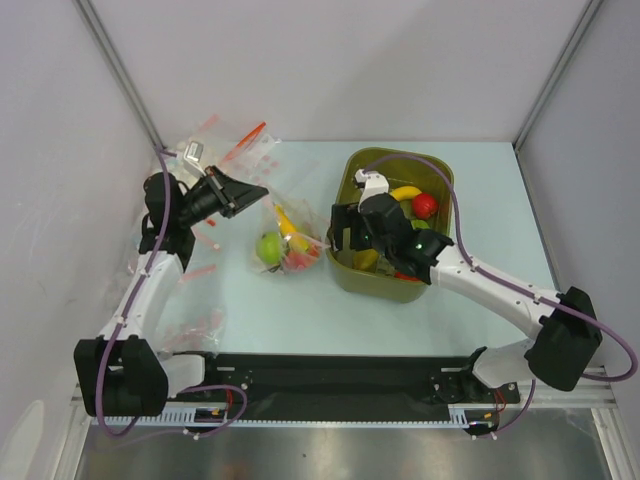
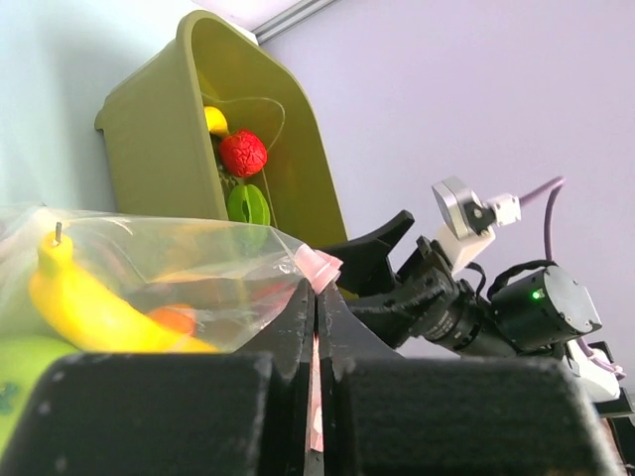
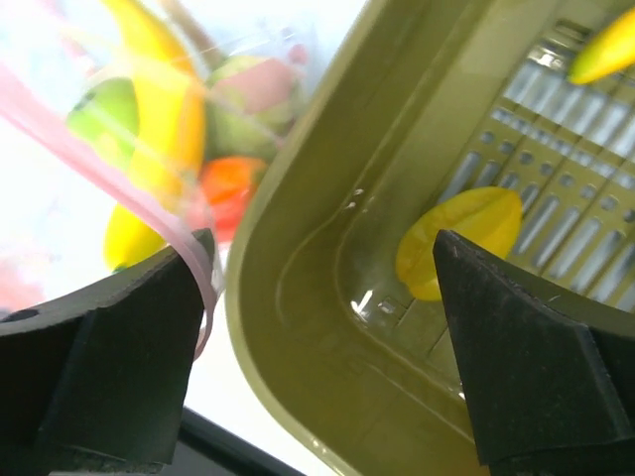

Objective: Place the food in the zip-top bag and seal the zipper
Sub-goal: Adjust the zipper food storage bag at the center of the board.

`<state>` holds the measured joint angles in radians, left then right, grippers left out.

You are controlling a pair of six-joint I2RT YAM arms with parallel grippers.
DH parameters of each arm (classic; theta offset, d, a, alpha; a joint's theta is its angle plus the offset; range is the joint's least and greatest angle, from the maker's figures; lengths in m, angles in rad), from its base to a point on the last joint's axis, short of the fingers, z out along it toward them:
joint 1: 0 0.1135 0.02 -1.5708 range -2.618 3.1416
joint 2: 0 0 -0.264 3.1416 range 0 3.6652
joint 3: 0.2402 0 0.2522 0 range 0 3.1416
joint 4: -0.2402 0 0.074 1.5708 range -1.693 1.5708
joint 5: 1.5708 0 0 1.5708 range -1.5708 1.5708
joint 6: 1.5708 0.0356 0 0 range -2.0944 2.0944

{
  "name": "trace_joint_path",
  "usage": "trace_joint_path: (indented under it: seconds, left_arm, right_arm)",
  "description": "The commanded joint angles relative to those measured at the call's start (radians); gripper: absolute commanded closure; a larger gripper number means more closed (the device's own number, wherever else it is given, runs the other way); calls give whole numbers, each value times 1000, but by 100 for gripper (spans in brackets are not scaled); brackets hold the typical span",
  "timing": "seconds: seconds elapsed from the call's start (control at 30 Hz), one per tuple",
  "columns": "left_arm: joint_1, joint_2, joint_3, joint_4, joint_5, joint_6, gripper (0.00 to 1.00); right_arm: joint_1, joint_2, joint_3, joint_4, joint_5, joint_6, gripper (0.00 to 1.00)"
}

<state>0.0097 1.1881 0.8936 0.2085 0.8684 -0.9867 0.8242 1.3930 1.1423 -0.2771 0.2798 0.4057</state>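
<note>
The clear zip-top bag (image 1: 285, 240) lies on the table left of the tub, holding a yellow banana (image 2: 89, 307), a green apple (image 1: 268, 247) and an orange-red piece. My left gripper (image 2: 317, 297) is shut on the bag's pink zipper strip (image 2: 319, 266), seen from above at the bag's upper left, left gripper (image 1: 260, 190). My right gripper (image 3: 322, 243) is open and holds nothing, straddling the tub's left rim beside the bag's mouth, right gripper (image 1: 338, 238). The pink zipper (image 3: 129, 178) runs past its left finger. A yellow lemon (image 3: 461, 243) lies on the tub floor near its right finger.
The olive-green tub (image 1: 440, 170) stands right of centre, with a banana (image 1: 405, 192), a red tomato (image 1: 424, 205) and a green piece (image 2: 248, 205) inside. Spare bags (image 1: 215, 135) lie at the back left. Grey walls close in on three sides.
</note>
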Motion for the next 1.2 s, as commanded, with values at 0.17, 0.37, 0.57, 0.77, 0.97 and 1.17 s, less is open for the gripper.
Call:
trace_joint_path:
  seconds: [0.17, 0.37, 0.57, 0.77, 0.97, 1.17]
  left_arm:
    - [16, -61, 13, 6, -34, 42, 100]
    - [-32, -94, 24, -60, -77, 79, 100]
    - [-117, -191, 24, -127, -156, 137, 100]
    - [-161, -234, 8, -135, -207, 143, 99]
    - [-293, -243, 11, -152, -221, 158, 100]
    - [-355, -262, 44, -262, -285, 247, 100]
  right_arm:
    - [-4, -129, -78, 134, -226, -82, 21]
    - [-3, -144, -90, 151, -303, -100, 69]
    - [-3, -127, -90, 158, -375, -97, 97]
    - [-3, -175, -105, 177, -384, -100, 99]
    - [-3, -245, -128, 185, -346, -97, 98]
    - [-5, -235, -145, 199, -289, -82, 99]
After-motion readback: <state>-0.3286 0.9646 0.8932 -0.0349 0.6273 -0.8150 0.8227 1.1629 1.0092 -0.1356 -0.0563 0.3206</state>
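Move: The bag's free pink rim stands just inside the open right gripper's left finger, about 3 cm back and 3 cm left of the hand point, almost at its height. From that hand the bagged food lies some 11 cm left and 15 cm down, the star fruit 5 cm right, 3 cm back and 17 cm down. For the left hand, already pinching the opposite rim, the free rim is about 12 cm right, 5 cm back and 9 cm lower. The right hand draws back about 5 cm, rising and edging left while turning some 20 degrees counter-clockwise, and shuts its wide-open fingers on the bag's free pink rim, then lifts it a little more. The left hand keeps its pinch on the other rim, holds nearly still until the right fingers are closing, then carries it about 8 cm back and 7 cm right, towards the right gripper. ##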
